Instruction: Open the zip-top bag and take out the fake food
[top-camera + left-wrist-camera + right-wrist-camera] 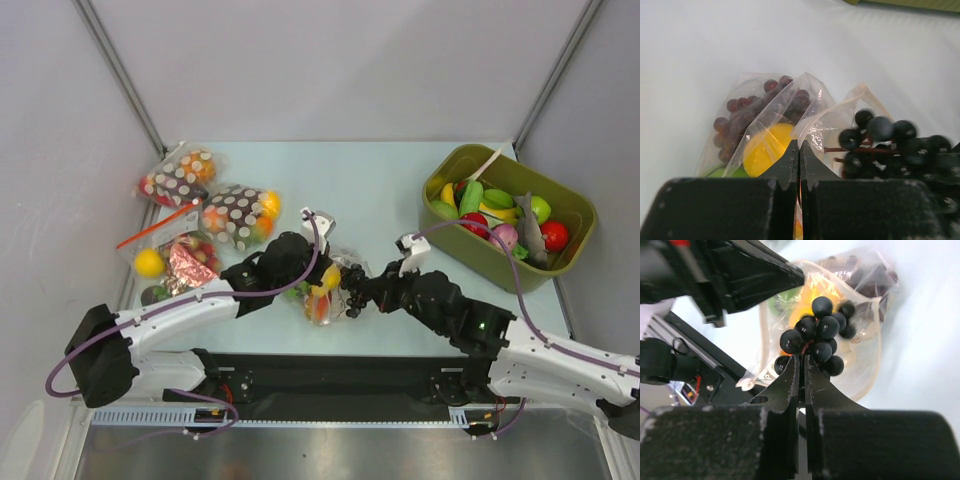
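Note:
The clear zip-top bag (325, 290) lies between my two arms, its mouth open toward the right arm. My left gripper (799, 150) is shut on a fold of the bag's film (812, 117). Inside the bag show a yellow fruit (765, 150), a reddish-purple grape bunch (740, 117) and a sliver of green (722, 172). My right gripper (802, 359) is shut on the stem of a dark grape bunch (820, 335), held at the bag's mouth (865, 365). From above, both grippers meet at the bag, left (308, 278) and right (358, 292).
An olive-green bin (470, 250) holding several toy foods stands at the right back. Dark dotted bags (235, 215) (180, 175) and a bag with a red zip strip (170, 250) lie at the left. Grey walls close in on the sides and back.

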You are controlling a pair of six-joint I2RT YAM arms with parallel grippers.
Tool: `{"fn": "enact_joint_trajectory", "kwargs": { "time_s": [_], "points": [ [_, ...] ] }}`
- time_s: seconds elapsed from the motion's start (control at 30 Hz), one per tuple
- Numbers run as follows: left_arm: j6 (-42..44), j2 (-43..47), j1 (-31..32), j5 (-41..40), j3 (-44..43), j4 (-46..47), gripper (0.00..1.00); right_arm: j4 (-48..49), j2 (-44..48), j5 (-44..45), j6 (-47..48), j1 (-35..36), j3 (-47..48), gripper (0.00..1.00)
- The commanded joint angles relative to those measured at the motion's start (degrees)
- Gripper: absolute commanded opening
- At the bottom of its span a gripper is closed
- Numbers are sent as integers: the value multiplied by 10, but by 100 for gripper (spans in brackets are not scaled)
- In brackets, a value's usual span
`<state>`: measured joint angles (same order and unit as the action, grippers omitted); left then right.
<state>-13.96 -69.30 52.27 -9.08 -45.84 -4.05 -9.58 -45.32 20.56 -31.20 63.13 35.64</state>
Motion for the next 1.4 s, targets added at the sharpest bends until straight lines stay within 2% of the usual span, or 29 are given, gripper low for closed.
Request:
{"fn": "enact_joint_trajectory", "kwargs": {
  "time_s": [0.0, 0.23, 0.47, 0.57, 0.63, 0.67, 0.7, 0.8, 0.83, 0.87, 0.93, 1.2, 1.37],
  "points": [
    [2, -8, -14, -17, -12, 1, 0, -12, 43, 9, 16, -4, 48, 0],
    [-12, -26, -39, -9, -27, 0, 0, -35, 90, 5, 58, -6, 93, 0],
    [-16, -28, -41, 10, -24, 8, 0, -76, 86, 69, 163, -54, 162, 0],
    [-17, -24, -41, 14, -21, 9, 0, -81, 65, 57, 201, -126, 195, 0],
    [-18, -22, -41, 18, -16, 11, 0, -74, 52, 31, 226, -218, 207, 0],
    [-18, -18, -41, 20, -15, 12, 0, -68, 36, -14, 231, -250, 210, 0],
    [-18, -16, -41, 23, -14, 12, 0, -50, 26, -42, 235, -330, 211, 0],
    [-19, -8, -41, 22, -12, 12, 0, -22, -27, -181, 203, -453, 222, 0],
    [-19, -6, -41, 22, -11, 9, 0, -12, -39, -218, 193, -525, 223, 0],
    [-18, -3, -41, 21, -9, 8, 0, 13, -63, -267, 185, -553, 221, 0],
    [-17, 6, -41, 19, -6, 6, 0, 32, -85, -284, 175, -603, 222, 0],
    [-15, 22, -41, 24, 4, 2, 0, 88, -184, -256, 186, -627, 242, 0],
    [-15, 27, -41, 28, 8, 2, 0, 90, -225, -221, 197, -651, 254, 0]
  ]
}}
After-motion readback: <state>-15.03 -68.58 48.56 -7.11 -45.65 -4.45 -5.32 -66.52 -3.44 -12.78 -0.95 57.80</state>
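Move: The green container is where the right hand's black grapes are going: its middle lies some 32 cm to the right, 16 cm ahead and about 13 cm lower. In it the cucumber is about 20 cm ahead and 25 cm right of the hand, the red tomato 13 cm ahead and 26 cm right. The opened bag lies 8 cm left, 2 cm back and well below. From the left hand, the container is roughly 42 cm right and 10 cm ahead. Up first, nearly straight, then in a sweeping arc to the right and forward, the right hand carries the grapes away from the bag to the container, ending about 24 cm right and 22 cm farther out. It crests some 14 cm up, then sinks by half that, turning about 35 degrees clockwise, fingers still shut on the stem. The left hand keeps pinching the bag's rim, shifting barely 2 cm. ##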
